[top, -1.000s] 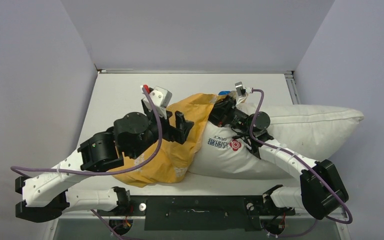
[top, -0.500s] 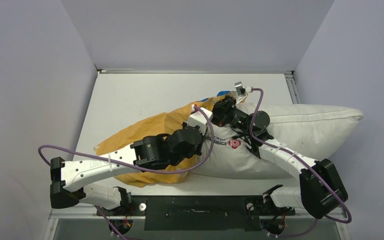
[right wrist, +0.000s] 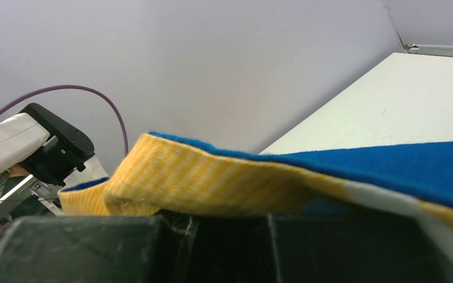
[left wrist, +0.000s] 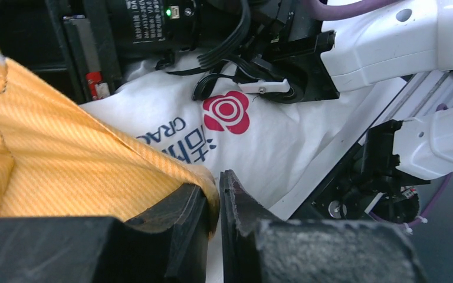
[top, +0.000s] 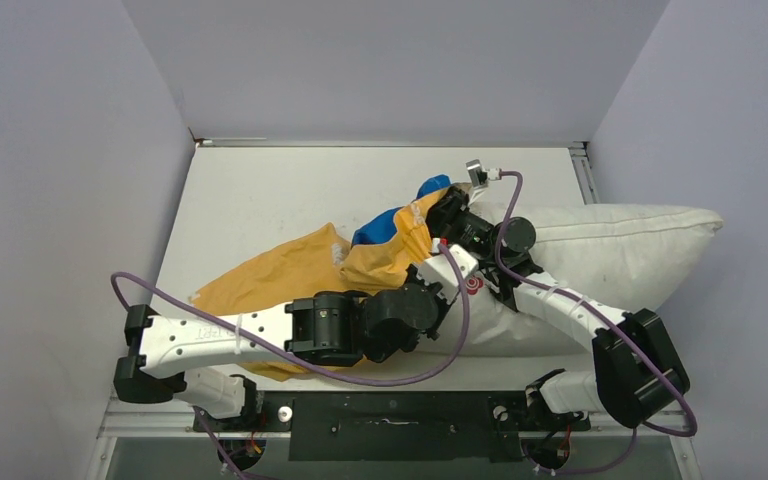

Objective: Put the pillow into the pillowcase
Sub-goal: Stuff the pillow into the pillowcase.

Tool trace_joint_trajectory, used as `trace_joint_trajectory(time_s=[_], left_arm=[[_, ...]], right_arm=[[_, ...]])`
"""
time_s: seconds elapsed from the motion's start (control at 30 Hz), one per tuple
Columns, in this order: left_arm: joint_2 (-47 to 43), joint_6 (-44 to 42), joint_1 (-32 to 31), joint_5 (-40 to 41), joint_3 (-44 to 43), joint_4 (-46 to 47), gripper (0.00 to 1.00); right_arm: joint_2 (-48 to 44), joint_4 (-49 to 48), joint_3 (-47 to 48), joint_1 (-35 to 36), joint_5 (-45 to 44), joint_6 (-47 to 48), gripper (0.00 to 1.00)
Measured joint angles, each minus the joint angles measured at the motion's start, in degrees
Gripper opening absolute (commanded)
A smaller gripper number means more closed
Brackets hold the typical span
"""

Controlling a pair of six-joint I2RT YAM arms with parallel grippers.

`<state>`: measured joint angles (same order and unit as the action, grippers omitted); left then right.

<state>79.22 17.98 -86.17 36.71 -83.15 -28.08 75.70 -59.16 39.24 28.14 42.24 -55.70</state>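
The off-white pillow (top: pixel 600 250) lies across the right half of the table, and its printed red logo shows in the left wrist view (left wrist: pixel 227 115). The orange-yellow pillowcase (top: pixel 280 275) is bunched to its left, with its blue side showing at the raised mouth. My left gripper (top: pixel 447 262) sits at the pillow's left end. Its jaws (left wrist: pixel 215 186) are shut on the pillowcase's orange hem (left wrist: pixel 65 147). My right gripper (top: pixel 438 212) holds the mouth's upper edge off the table. In the right wrist view the orange and blue fabric (right wrist: pixel 212 177) drapes over its jaws.
The white table (top: pixel 260 190) is walled at the left, back and right. The pillow's right corner reaches the right wall. The right arm's links (left wrist: pixel 389 41) cross over the pillow close to my left gripper. A black rail (top: pixel 390 415) runs along the near edge.
My left arm swung right across the pillowcase to the pillow's left end and its jaws closed on the hem. The pillowcase mouth has risen, showing more blue.
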Motion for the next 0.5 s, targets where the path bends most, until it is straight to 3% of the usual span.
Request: trace_joint_trajectory(time_s=[0.17, 0.3, 0.33, 0.5], left_arm=[[3.5, -1.44, -0.26, 1.36, -1.22, 0.17, 0.17], [4.42, -0.66, -0.22, 2.05, -1.09, 0.92, 0.41], [4.13, 0.13, 0.0, 1.55, -0.74, 1.75, 0.46], [0.02, 4.46, 4.63, -5.42, 5.05, 6.01, 0.62]], right_arm=[[0.74, -0.42, 0.0, 0.0, 0.02, -0.31, 0.09], [0.2, 2.01, 0.17, -0.57, -0.52, 0.9, 0.15], [-0.57, 4.48, 0.39, -0.83, -1.16, 1.99, 0.21], [-9.64, 27.34, 4.46, -1.86, -8.68, 12.94, 0.66]])
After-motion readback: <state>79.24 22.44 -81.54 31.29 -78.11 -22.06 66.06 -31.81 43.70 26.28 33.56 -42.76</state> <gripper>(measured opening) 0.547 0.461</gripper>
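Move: At the near side of the mouth, the left hand still pinches the pillowcase's rim; the pillow's middle lies about 17 cm to its right, level fore-and-aft and 12 cm lower, its flower logo only about 4 cm right, 1 cm ahead and 5 cm down. From the right hand, closed at the far rim, the pillow's middle is some 18 cm right, 10 cm back and 13 cm below, and the exposed blue lining 9 cm left, 2 cm back, 5 cm down. Letting go of the rim with both hands: the left sinks about 2 cm, easing forward and slightly right along the pillow's printed end, then spreads its fingers to roughly half open with the cloth still lying against one of them. The right, after it, opens nearly as far while drawing forward and right by 3–4 cm, wrist swinging some 15 degrees clockwise and fingertips dipping, under the rim draped over its fingers. ##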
